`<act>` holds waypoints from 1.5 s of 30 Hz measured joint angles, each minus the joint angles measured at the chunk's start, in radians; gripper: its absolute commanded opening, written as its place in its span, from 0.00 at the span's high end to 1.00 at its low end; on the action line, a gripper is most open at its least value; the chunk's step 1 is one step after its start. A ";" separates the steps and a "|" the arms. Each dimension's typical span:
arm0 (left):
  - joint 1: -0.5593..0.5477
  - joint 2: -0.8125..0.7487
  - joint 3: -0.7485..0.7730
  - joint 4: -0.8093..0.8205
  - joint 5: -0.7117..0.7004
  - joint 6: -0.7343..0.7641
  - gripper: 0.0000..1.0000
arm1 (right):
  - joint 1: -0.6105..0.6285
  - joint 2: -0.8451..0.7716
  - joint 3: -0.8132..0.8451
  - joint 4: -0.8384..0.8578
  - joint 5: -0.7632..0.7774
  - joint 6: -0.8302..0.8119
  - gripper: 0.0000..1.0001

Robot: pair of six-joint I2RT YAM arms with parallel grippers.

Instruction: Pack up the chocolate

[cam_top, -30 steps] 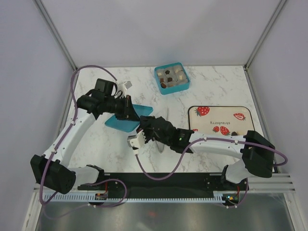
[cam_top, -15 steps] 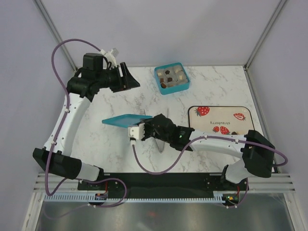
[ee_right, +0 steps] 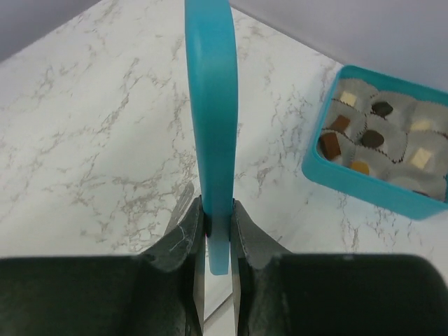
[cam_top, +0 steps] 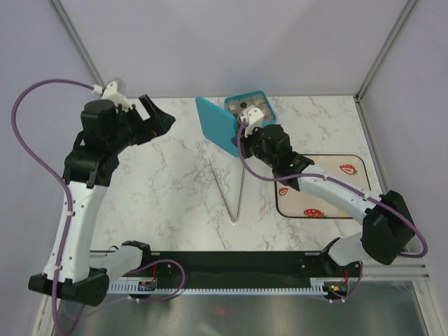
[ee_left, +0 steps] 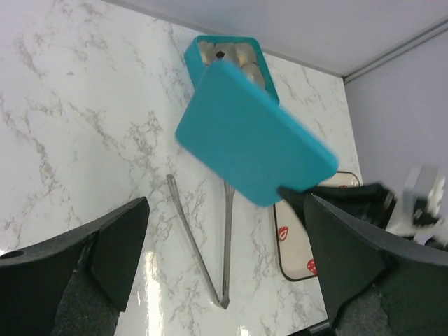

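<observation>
The chocolate [ee_right: 330, 145] lies as several small brown, tan and whitish pieces in grey cups inside the open teal box [ee_right: 364, 183], which also shows at the table's back [cam_top: 262, 127]. My right gripper [ee_right: 217, 210] is shut on the teal lid [ee_right: 210, 105], held on edge just left of the box. In the top view the lid [cam_top: 215, 124] sits tilted in that gripper [cam_top: 243, 131]. My left gripper [cam_top: 157, 119] is open and empty, raised at the back left. From its wrist view the lid [ee_left: 252, 136] covers most of the box [ee_left: 210, 43].
Metal tongs [cam_top: 231, 189] lie open in a V on the marble mid-table, also in the left wrist view [ee_left: 210, 238]. A cream tray with strawberry prints [cam_top: 329, 203] lies at the right, partly under my right arm. Enclosure walls stand close on all sides.
My right gripper has carried the lid from mid-table back to beside the box, tipping it on edge. My left arm has swung further left and up, away from the lid.
</observation>
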 measured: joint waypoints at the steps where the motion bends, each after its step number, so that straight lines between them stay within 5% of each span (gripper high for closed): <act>1: 0.000 -0.039 -0.048 0.002 -0.008 0.000 0.00 | -0.038 0.000 0.000 0.004 -0.014 0.059 1.00; 7: 0.000 -0.209 -0.382 0.066 0.055 0.000 0.00 | -0.162 0.080 0.081 0.053 -0.055 0.347 1.00; 15: 0.000 -0.238 -0.671 0.113 0.208 0.018 0.00 | -0.216 0.239 0.158 0.180 -0.017 0.648 1.00; 32: -0.003 -0.349 -0.803 0.149 0.265 0.122 0.00 | -0.340 0.367 0.193 0.369 0.128 1.006 1.00; 45: -0.013 -0.367 -0.809 0.154 0.273 0.125 0.00 | -0.376 0.630 0.277 0.512 0.127 1.283 1.00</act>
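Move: The teal lid is already pinched in the right hand, standing steeply on edge in the air. The open chocolate box it is taken to lies about 29 cm ahead of that hand, 7 cm to its right and some 21 cm below. The metal tongs lie 6 cm back, 2 cm left and 23 cm down; the strawberry tray 5 cm back, 33 cm right, equally low. From the empty left hand the box is some 31 cm ahead, 23 cm right and 37 cm below. The lid, still pinched by its edge, is carried by the right hand about 22 cm forward and some 7 cm right, towards and over the box, while the wrist rolls roughly 70 degrees, left side rising, and swings clockwise; only near the end does it sink, by about 6 cm. The wide-open left hand drops about 20 cm and draws back 10 cm, away from the box. ##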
